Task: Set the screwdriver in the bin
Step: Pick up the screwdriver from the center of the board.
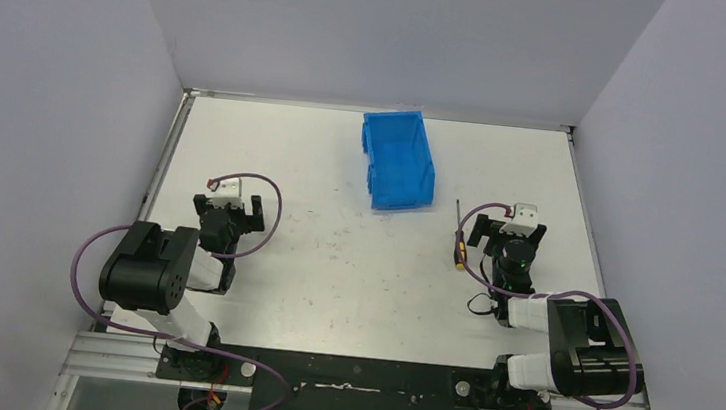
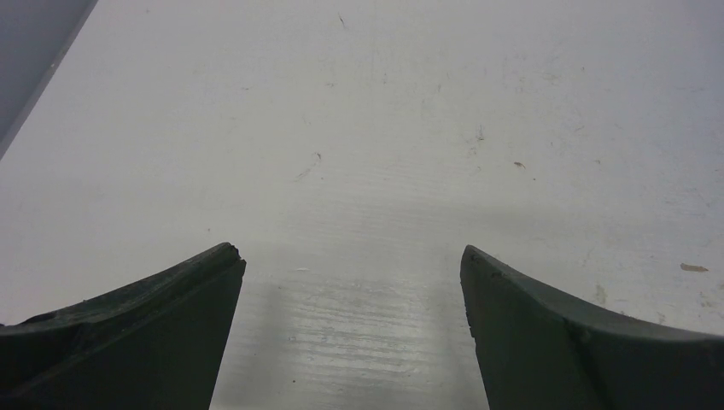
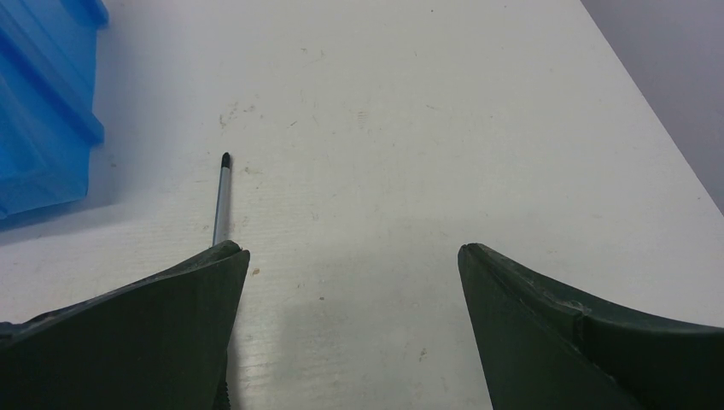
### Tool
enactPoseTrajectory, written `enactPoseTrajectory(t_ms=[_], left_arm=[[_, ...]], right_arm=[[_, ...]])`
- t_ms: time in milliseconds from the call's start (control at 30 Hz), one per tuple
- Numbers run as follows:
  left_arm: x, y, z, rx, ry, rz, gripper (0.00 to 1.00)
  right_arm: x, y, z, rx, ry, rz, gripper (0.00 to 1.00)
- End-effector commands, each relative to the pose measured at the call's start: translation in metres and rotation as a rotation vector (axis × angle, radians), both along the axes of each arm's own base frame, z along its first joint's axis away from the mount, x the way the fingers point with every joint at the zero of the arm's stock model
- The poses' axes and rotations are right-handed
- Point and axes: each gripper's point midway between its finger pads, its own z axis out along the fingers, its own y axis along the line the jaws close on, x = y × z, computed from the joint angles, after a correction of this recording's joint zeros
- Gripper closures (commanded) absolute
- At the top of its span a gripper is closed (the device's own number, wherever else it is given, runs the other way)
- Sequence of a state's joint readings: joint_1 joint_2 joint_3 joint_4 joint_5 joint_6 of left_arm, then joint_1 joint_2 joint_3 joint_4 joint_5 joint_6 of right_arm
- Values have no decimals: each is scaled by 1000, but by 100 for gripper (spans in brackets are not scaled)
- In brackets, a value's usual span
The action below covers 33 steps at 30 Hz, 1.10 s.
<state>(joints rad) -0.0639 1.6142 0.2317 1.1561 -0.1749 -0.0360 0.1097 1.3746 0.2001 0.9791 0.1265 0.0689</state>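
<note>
The screwdriver (image 1: 457,236) lies flat on the white table, shaft pointing away from the arms, black-and-yellow handle nearest them. In the right wrist view only its thin shaft (image 3: 222,198) shows, running under my left finger (image 3: 162,325); the handle is hidden. My right gripper (image 1: 508,234) stands open just to the right of it, low over the table, nothing between its fingers (image 3: 353,249). The blue bin (image 1: 399,158) sits at the far middle of the table, its corner showing as the bin (image 3: 43,111) in the right wrist view. My left gripper (image 1: 233,215) is open and empty (image 2: 353,252) over bare table.
Grey walls close in the table on the left, back and right. The table's right edge (image 3: 657,128) runs close beside my right gripper. Purple cables loop around both arms. A black rail (image 1: 352,377) crosses the near edge between the two bases.
</note>
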Motion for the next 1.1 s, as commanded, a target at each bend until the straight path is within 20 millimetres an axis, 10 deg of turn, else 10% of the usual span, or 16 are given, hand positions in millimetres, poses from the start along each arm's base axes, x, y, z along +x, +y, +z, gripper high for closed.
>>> enactPoseTrajectory(t_ms=[0,367,1067], left_arm=[[12,-2,22,1,-79,-5,3],[12,-1,21,1,-78,-4,3],[12,-1,22,1,-79,-4,3]], right_arm=[[6,-1,19,25,-73,-11,0],[7,-5,32,2,-39,-25,0],[12,0,197,35,-139,-7,0]])
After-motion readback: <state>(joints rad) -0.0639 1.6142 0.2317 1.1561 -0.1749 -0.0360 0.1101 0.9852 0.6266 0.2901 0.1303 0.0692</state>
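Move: The screwdriver lies on the table some 8 cm to the right hand's left, its middle about 1 cm ahead and roughly 7 cm below. The blue bin's middle stands about 17 cm ahead of the right hand, 24 cm to its left and 4 cm lower. From the left hand the screwdriver is roughly 54 cm to the right, about 1 cm back and 4 cm below. Upward, almost straight, the empty right hand climbs about 16 cm away from the screwdriver and the table, slow to start and then quick. The fingers stay wide open and tilt up some 5 to 10 degrees; nothing is touched. ##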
